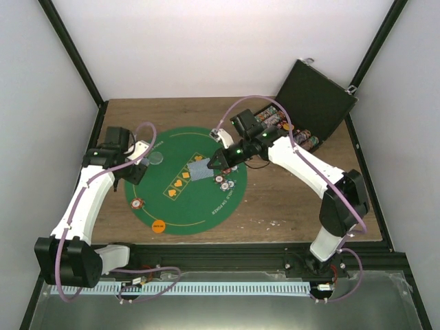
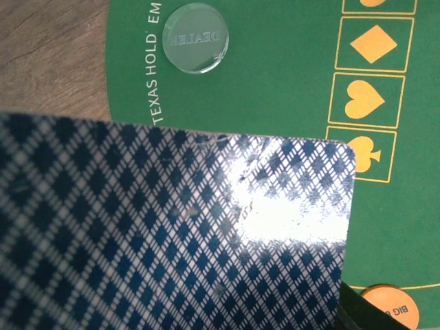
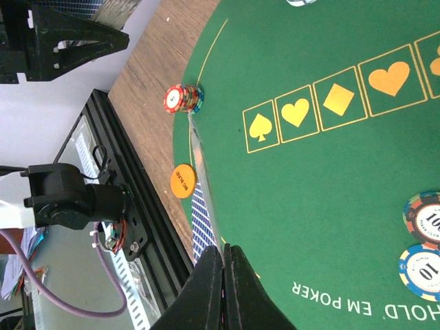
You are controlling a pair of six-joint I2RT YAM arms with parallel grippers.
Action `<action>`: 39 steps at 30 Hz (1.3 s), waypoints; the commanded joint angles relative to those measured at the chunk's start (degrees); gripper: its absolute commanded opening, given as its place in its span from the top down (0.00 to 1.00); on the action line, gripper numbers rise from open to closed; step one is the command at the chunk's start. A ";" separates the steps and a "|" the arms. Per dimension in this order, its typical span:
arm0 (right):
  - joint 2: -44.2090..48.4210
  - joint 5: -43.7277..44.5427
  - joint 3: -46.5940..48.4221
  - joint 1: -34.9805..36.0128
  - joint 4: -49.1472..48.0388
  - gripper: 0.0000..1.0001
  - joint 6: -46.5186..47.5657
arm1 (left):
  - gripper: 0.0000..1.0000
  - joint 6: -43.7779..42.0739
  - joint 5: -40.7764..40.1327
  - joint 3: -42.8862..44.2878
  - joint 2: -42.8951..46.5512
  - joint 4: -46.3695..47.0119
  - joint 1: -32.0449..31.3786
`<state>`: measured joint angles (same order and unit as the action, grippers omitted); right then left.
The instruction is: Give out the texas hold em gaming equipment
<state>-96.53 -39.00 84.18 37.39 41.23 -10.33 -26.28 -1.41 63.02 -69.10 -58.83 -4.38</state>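
Observation:
My right gripper (image 3: pixel 223 249) is shut on one blue-backed playing card (image 3: pixel 200 218), which I see edge-on above the green mat (image 3: pixel 330 179). From above, that card (image 1: pixel 199 170) hangs over the mat's suit boxes in front of the right gripper (image 1: pixel 212 163). My left gripper (image 1: pixel 141 165) is at the mat's left edge, holding blue diamond-backed playing cards (image 2: pixel 172 234) that hide its jaws. A striped chip stack (image 3: pixel 183 97) stands at the mat's rim. Several more chips (image 3: pixel 425 220) lie near the lettering. An orange disc (image 3: pixel 183 181) lies at the mat's near edge.
A clear dealer button (image 2: pixel 196 38) lies on the mat near the left gripper. The black case (image 1: pixel 313 103) stands open at the back right with rows of chips inside. The bare wooden table (image 1: pixel 289 199) spreads to the right of the mat. A black frame rail runs along the near edge.

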 commanded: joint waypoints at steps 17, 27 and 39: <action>-1.29 -3.52 -7.43 4.30 -12.03 0.99 -10.91 | 0.51 1.05 0.29 4.56 -4.06 0.20 0.34; -4.54 -4.59 -6.60 5.94 -14.51 0.99 -14.21 | 0.51 1.54 0.62 6.69 -6.00 -0.24 0.34; -3.75 -3.80 -7.85 6.03 -14.16 0.99 -13.65 | 0.50 1.30 -0.36 5.54 -3.21 -1.11 0.36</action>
<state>-100.77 -42.72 76.20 42.89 27.38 -23.90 -25.43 -1.41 68.40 -74.65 -59.68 -4.38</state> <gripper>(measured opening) 0.010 0.498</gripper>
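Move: The right hand already pinches a playing card some 20 cm above the mat. The big blind button lies about 19 cm to its left and 16 cm back. On that side, the spade box is roughly 16 cm left and 3 cm back, and the left chip stack about 28 cm left and 8 cm back. The right-hand chips lie 4 cm right, 1 cm ahead. From the left hand, which still holds the deck, the button is about 9 cm right, 15 cm back and 16 cm below. Down and left, drawing back as well, the right hand carries the pinched card over the mat towards the big blind button side: first sinking and backing, then swinging left, about 7 cm in all, before it stops well above the felt. Its wrist rolls some 10 degrees and the shut fingers keep their hold. The left hand eases about 2 cm forward, still gripping the deck. ##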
